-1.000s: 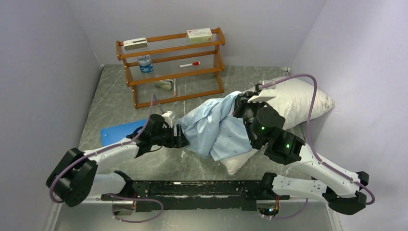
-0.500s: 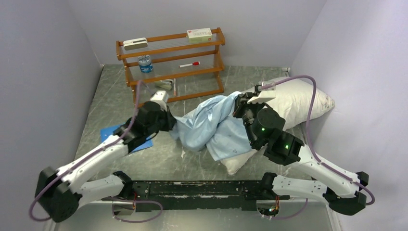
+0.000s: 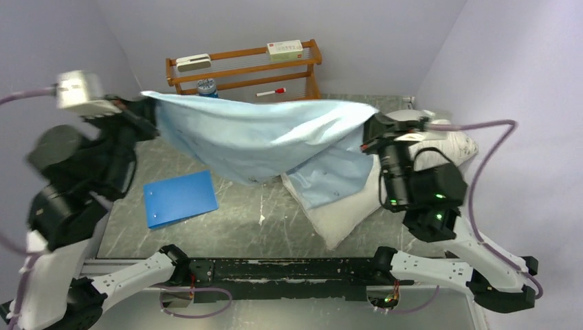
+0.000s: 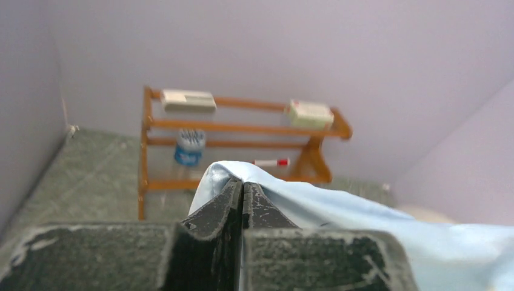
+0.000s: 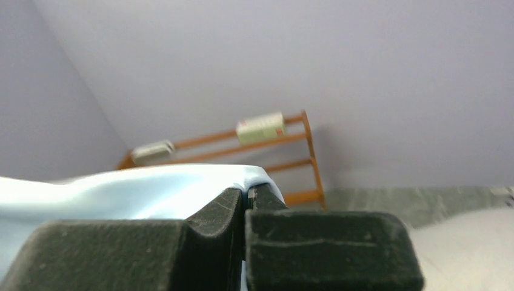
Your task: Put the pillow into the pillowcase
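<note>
The light blue pillowcase (image 3: 254, 137) hangs stretched in the air between both grippers, sagging in the middle. My left gripper (image 3: 148, 110) is raised high at the far left and shut on one corner of the pillowcase (image 4: 315, 209). My right gripper (image 3: 371, 124) is shut on the opposite corner of the pillowcase (image 5: 145, 191), above the pillow. The white pillow (image 3: 344, 210) lies on the table at the right, partly under the hanging cloth and the right arm. A lower flap of the pillowcase drapes onto the pillow.
A wooden shelf rack (image 3: 244, 65) stands at the back with a box, a marker and a blue-bottomed jar on it. A flat bright-blue rectangle (image 3: 180, 198) lies on the grey table (image 3: 240, 220) at the left. Purple walls close in on both sides.
The left gripper shut on the pillowcase's left end, then swung up and far to the left. The cloth went from a bunched heap to a taut span. The right gripper rose slightly.
</note>
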Motion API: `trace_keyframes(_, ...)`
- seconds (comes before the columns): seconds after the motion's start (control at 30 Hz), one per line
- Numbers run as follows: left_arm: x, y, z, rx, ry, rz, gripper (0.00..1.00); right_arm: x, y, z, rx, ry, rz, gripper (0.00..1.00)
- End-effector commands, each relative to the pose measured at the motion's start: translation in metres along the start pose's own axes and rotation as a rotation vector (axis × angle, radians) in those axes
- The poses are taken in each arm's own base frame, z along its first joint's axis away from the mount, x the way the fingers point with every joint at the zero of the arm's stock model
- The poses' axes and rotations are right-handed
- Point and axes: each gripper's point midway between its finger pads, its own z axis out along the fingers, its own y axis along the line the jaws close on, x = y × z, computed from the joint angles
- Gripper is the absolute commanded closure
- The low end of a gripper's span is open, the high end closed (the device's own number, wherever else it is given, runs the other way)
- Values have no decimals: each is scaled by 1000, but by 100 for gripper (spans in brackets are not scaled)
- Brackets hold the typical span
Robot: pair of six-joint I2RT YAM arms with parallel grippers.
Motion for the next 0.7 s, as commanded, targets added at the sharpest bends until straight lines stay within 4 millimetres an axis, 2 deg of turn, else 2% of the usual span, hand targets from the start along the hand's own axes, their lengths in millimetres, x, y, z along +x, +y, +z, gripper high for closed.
trace_keyframes(0.0, -57, 23, -25, -79, -92, 62, 95, -94, -1, -10, -101, -267, 123, 100)
trace_keyframes(0.07, -69, 25, -28, -87, -111, 77, 95, -101, 11, -4, -128, -271, 99, 100)
trace_keyframes(0.13, -70, 32, -26, -129, -114, 119, 95, -88, 26, 10, -132, -217, 42, 100)
trace_keyframes(0.17, -67, 38, -24, -165, -110, 147, 95, -77, 34, 18, -124, -177, 7, 100)
trace_keyframes(0.3, -50, 61, -19, -305, -70, 254, 95, -1, 57, 47, -56, 24, -167, 100)
trace_keyframes(0.4, -47, 74, -24, -368, -66, 315, 95, 50, 72, 65, -79, 102, -198, 100)
trace_keyframes(0.53, -69, 89, -37, -451, -117, 336, 95, 92, 100, 93, -243, 143, -95, 100)
trace_keyframes(0.67, -97, 101, -52, -528, -168, 314, 95, 115, 131, 119, -377, 141, -8, 100)
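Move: I hold the pillowcase stretched between both hands, high above the table. The pillow's middle lies about 11 cm to my right hand's right, some 5 cm ahead and 41 cm below it; from my left hand it is roughly 51 cm right and 5 cm ahead. The wooden rack stands about 20 cm ahead of my left hand and 9 cm to its right, 36 cm lower. The blue folder lies some 10 cm left of that hand and 2 cm back, 49 cm down. Keeping both pinches on the pillowcase, I flick it up: my right hand rises about 10 cm, then swings left, forward and well down, away from the pillow towards the space before the rack. My left hand bobs up and back down, drifting about 9 cm left towards the side wall while its wrist turns some 25 degrees counter-clockwise and rolls left side up. ##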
